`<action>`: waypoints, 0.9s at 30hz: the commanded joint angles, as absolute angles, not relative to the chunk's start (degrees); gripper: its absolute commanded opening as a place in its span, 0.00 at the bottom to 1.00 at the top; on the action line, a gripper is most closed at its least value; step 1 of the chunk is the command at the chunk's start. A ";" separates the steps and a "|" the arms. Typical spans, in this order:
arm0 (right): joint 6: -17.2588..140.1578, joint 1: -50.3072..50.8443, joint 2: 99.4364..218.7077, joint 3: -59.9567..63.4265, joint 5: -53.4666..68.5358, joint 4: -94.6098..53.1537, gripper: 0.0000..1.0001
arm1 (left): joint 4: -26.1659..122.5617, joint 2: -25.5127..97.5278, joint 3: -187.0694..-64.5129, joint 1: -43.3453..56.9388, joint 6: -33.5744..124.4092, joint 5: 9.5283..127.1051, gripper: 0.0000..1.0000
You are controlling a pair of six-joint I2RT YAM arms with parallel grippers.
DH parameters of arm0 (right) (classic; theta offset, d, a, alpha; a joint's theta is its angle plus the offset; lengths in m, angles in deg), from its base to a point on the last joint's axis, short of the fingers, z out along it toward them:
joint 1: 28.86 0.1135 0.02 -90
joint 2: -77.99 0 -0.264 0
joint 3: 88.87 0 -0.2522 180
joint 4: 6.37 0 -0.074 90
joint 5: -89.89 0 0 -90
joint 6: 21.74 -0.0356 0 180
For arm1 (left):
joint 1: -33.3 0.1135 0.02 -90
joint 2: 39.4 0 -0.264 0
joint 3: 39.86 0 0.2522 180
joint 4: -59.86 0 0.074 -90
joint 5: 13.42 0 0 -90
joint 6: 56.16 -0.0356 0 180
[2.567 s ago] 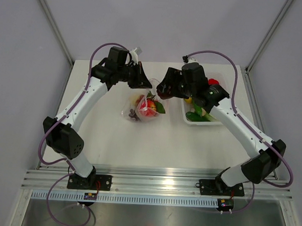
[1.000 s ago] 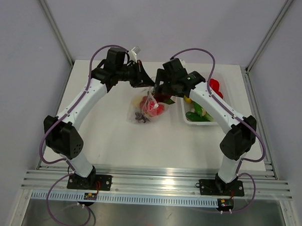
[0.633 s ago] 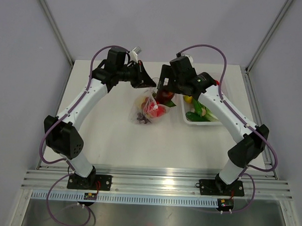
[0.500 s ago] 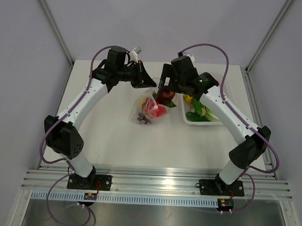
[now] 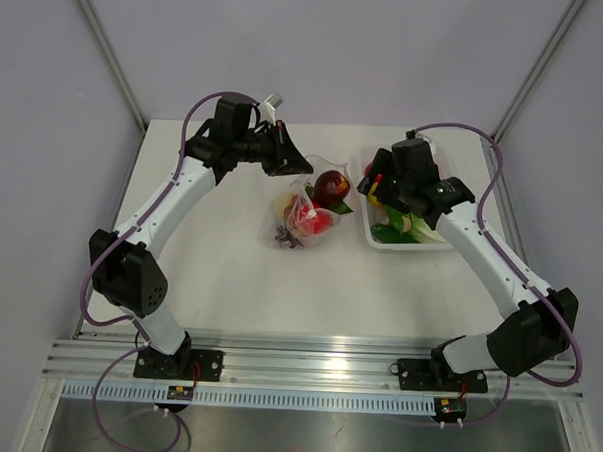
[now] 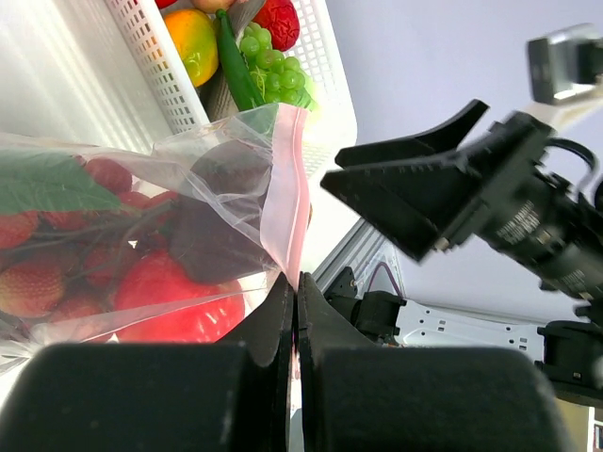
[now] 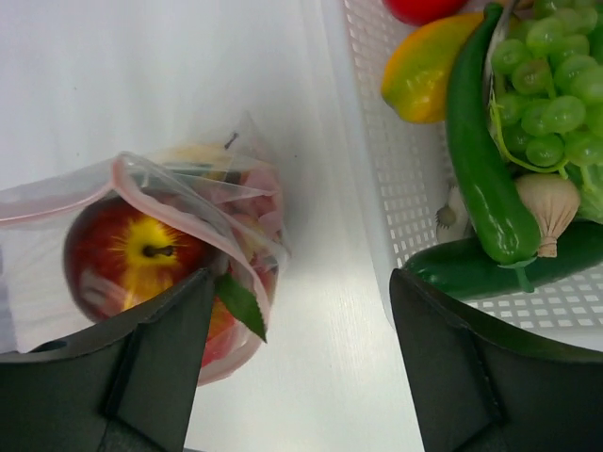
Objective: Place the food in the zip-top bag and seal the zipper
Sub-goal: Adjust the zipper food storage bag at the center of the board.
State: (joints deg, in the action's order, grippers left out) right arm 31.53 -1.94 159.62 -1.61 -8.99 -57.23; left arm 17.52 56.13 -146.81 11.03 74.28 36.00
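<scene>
The clear zip-top bag lies mid-table with strawberries and other food inside. A red-and-yellow apple sits in its open mouth, stem up. My left gripper is shut on the pink zipper strip and holds that edge up; its fingertips pinch the strip. My right gripper is open and holds nothing. It hovers over bare table between the bag and the basket. In the right wrist view the zipper curves over the apple.
A white mesh basket stands right of the bag. It holds a yellow-orange fruit, a long green vegetable, green grapes, a garlic bulb and a red piece.
The right gripper has left the apple in the bag's mouth and drawn back to the right, toward the basket. The left gripper still holds the zipper edge in the same spot.
</scene>
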 commanded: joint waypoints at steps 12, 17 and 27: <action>28.45 -2.58 161.13 3.89 1.82 -46.94 0.60 | 22.19 55.00 -148.37 10.97 75.06 33.25 0.00; 28.62 -2.58 165.34 2.93 3.41 -45.36 0.46 | 22.01 54.73 -148.28 10.97 75.06 33.34 0.00; 32.31 -2.41 164.39 -10.24 4.72 -51.59 0.00 | 19.64 53.06 -147.49 12.46 72.86 33.51 0.00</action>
State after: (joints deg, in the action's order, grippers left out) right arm 30.20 -2.93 166.57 -2.16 2.75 -50.81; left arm 17.08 56.13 -146.79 11.34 73.37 36.00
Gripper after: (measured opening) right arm 0.011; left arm 0.005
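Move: About 4 cm left of the right hand, 6 cm below and roughly 1 cm ahead is the bag's free right rim. In the bag mouth the dark red fruit lies some 9 cm left, 3 cm ahead and 10 cm down. The food bin's middle is about 14 cm right, 3 cm ahead and 14 cm down; its yellow pepper some 4 cm right and 4 cm ahead, as low. From the left hand the free rim is roughly 11 cm right, level fore-and-aft, 7 cm lower. Sinking about 6 cm while easing some 4 cm left towards the bag, the right hand closes its wide-open fingers fully and pinches the pink band of the bag's right rim. It then lifts about 3.5 cm with the rim in its grip, going slightly forward as well. The left hand stays put, still gripping its side of the mouth. ##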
